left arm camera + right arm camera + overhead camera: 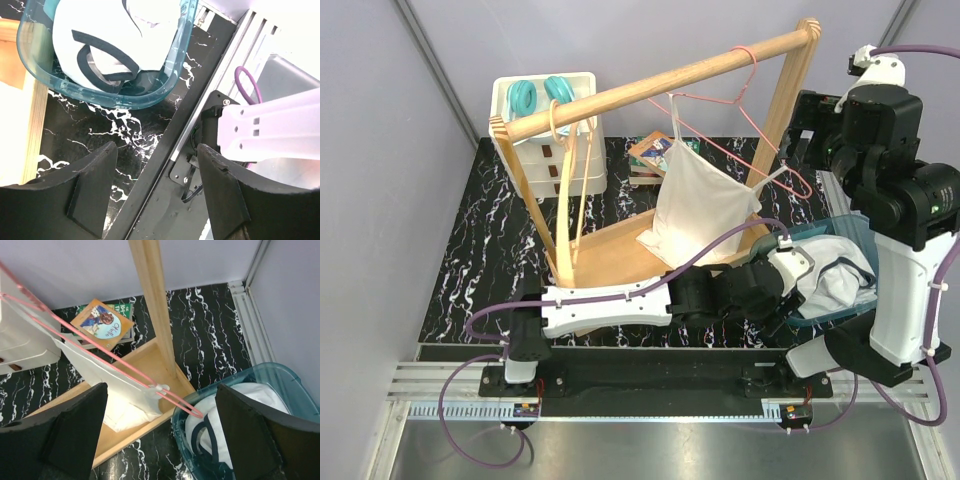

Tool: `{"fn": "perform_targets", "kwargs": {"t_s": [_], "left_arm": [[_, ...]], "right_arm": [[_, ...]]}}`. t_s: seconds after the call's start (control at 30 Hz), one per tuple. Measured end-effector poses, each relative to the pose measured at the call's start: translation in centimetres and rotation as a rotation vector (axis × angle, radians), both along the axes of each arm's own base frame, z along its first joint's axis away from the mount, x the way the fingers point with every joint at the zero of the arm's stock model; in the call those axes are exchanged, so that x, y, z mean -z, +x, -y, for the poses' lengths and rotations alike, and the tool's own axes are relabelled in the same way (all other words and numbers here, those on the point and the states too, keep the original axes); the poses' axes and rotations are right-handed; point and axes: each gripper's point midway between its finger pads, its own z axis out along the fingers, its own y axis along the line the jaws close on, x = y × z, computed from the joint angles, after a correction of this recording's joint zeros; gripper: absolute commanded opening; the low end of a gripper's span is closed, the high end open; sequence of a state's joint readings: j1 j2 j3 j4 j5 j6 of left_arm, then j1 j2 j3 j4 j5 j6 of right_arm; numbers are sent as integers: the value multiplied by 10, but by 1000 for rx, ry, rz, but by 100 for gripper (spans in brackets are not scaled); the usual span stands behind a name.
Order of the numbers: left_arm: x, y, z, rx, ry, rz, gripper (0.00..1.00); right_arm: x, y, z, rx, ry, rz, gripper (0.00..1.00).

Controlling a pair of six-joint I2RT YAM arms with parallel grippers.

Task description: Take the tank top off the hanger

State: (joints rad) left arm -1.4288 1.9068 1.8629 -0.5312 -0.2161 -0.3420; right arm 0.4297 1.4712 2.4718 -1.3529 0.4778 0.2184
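A white tank top (698,205) hangs on a pink wire hanger (740,100) from the wooden rail (660,85). One strap hangs on the hanger's left side; the right strap still hangs near the hanger's right tip (162,388). The tank top also shows in the right wrist view (107,385). My right gripper (160,440) is open and empty, raised above the hanger's right end. My left gripper (157,187) is open and empty, low over the table's near edge beside the blue bin (115,95).
A clear blue bin (840,275) holds white clothes with dark trim (235,425). The wooden rack's base board (610,250) and right post (152,305) stand mid-table. White drawers (555,150) and books (102,322) sit at the back.
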Motion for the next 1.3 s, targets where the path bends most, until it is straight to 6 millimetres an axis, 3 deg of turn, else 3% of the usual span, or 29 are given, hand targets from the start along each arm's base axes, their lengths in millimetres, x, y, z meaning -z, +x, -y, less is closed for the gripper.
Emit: {"fn": "perform_targets", "kwargs": {"t_s": [0.1,0.23,0.3,0.4,0.57,0.73,1.0,1.03,1.23,1.3], "left_arm": [[3,0,-4,-6,20,12,68],[-1,4,-13,-27,40,26,70],[-18,8,-18,-40,20,31,70],[-51,15,-23,-62,-50,31,70],[-119,37,-44,-124,-204,28,71],[-167,56,-57,-172,-322,20,72],[-214,86,-70,-268,-477,-31,71],[-219,93,-72,-295,-500,-35,71],[-229,127,-78,-426,-571,-24,70],[-227,139,-72,-457,-581,-17,70]], "right_arm": [[14,7,9,3,10,-50,97],[50,15,13,-17,48,-164,97],[71,17,6,-55,70,-224,97],[88,18,-5,-110,100,-258,97],[93,18,-13,-161,116,-235,96],[101,14,-16,-202,118,-205,91],[123,2,-28,-289,146,-178,76],[124,-1,-30,-306,154,-169,69],[120,-22,-39,-360,214,-104,58],[116,-27,-44,-383,240,-84,50]]}}
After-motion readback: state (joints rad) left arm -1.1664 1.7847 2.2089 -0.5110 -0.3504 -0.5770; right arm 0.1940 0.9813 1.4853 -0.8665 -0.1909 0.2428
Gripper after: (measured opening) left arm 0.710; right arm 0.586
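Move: The pink hanger's right end is about 14 cm below my right hand, some 3 cm to its right, neither ahead nor back. From my right hand the stand's right post stands some 9 cm ahead and 3 cm left; the blue basket lies about 14 cm right, level fore and aft, far below. From my left hand the white top's right strap is about 20 cm ahead, 2 cm left and 12 cm above. I sink my right hand some 12 cm onto the pink hanger's right end, then ease it left and a little back, turning it about 20 degrees counter-clockwise while its wide-open fingers close partway around the end. My left hand, fingers staying open, rises over 20 cm from beside the basket, then reaches forward about 14 cm and swings a little left, turning up towards the strap. ##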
